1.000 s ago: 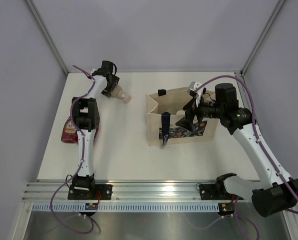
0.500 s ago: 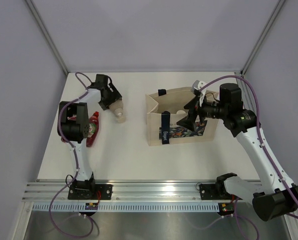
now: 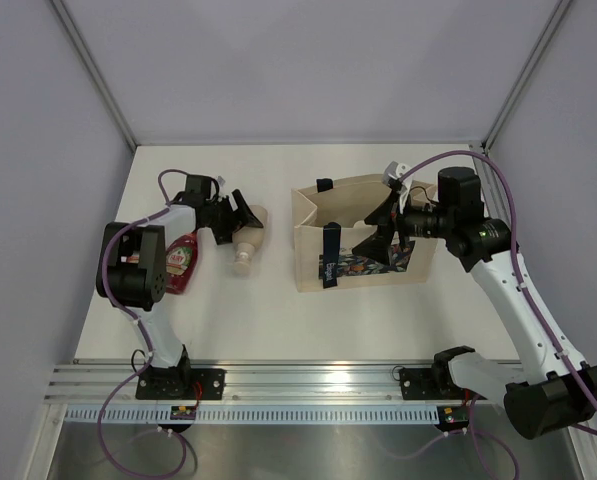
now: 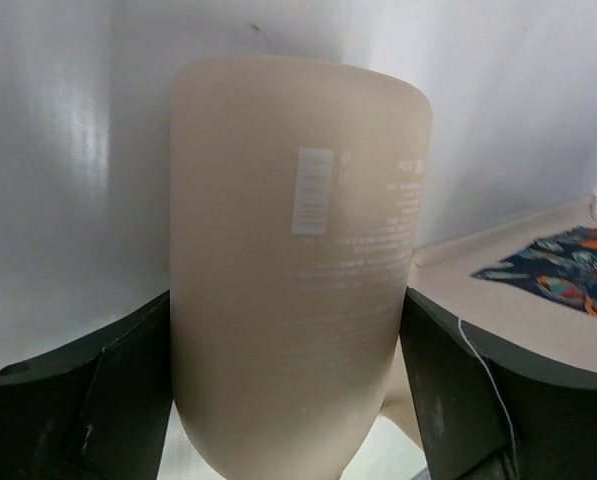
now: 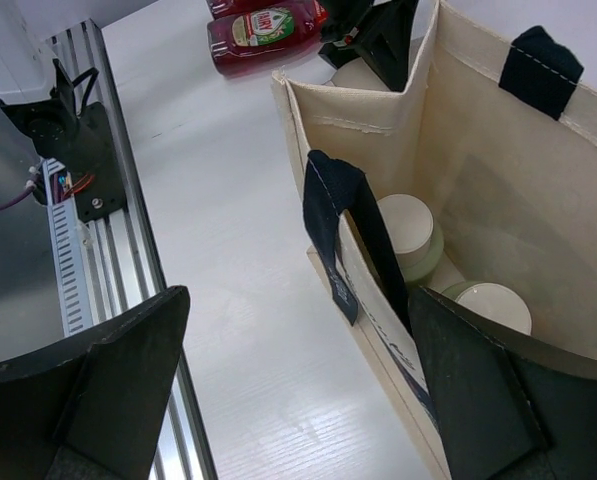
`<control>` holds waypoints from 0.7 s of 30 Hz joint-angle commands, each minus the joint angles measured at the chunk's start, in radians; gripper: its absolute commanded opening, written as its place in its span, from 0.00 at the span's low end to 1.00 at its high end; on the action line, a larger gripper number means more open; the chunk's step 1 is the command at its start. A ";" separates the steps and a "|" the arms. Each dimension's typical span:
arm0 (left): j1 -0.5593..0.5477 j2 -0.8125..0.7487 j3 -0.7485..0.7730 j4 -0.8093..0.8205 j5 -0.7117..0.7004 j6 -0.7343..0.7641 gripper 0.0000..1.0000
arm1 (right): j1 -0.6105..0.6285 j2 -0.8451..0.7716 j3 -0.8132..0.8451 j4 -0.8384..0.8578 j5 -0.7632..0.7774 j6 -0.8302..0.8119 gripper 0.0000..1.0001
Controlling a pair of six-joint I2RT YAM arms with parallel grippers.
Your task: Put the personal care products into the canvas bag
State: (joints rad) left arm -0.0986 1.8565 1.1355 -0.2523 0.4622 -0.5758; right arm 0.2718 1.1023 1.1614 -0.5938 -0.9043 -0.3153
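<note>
My left gripper is shut on the beige pump bottle, which lies out to the bag's left; its body fills the left wrist view between both fingers. A red squeeze bottle lies on the table beside the left arm and also shows as a red bottle in the right wrist view. The cream canvas bag stands open at centre right. Two pale cylinders with white caps stand inside it. My right gripper hovers open over the bag's front wall, holding nothing.
The bag's navy handle hangs over its front wall, the floral panel showing to the right of the held bottle. An aluminium rail runs along the near edge. Grey walls close in the table on three sides.
My left gripper has swung from the far left corner nearer and rightward, carrying the beige bottle toward the bag. The red bottle is now uncovered beside the arm. The right arm has barely moved.
</note>
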 commanded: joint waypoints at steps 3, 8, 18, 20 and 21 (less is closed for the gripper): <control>0.011 -0.100 -0.037 0.212 0.266 -0.054 0.00 | -0.006 0.005 -0.002 0.023 -0.051 0.024 0.99; 0.033 -0.076 -0.100 0.440 0.439 -0.255 0.00 | -0.006 0.016 0.004 0.017 -0.054 0.027 1.00; 0.062 -0.062 -0.203 0.902 0.540 -0.640 0.00 | -0.006 0.044 0.015 0.023 -0.082 0.036 0.99; 0.062 -0.059 -0.218 1.007 0.544 -0.723 0.00 | -0.003 0.059 0.018 0.035 -0.100 0.051 0.99; 0.062 -0.053 -0.224 1.045 0.550 -0.755 0.00 | 0.009 0.067 0.024 0.046 -0.097 0.062 0.99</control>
State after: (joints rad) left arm -0.0429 1.8347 0.9077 0.4530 0.8856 -1.1381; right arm 0.2722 1.1519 1.1564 -0.5922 -0.9588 -0.2836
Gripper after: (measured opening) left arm 0.816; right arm 0.990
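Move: The left hand already grips the beige bottle; the canvas bag it is bound for has its middle some 38 cm to the right and 5 cm back, roughly 5 cm higher. The nearer red bottle lies about 18 cm to the left and 11 cm back, a few centimetres lower. From the right hand, the bag's middle is some 5 cm ahead, 4 cm left and 18 cm below. The left hand lifts the gripped bottle about 7 cm, edging rightward towards the bag, fingers tilting up some 35 degrees. ##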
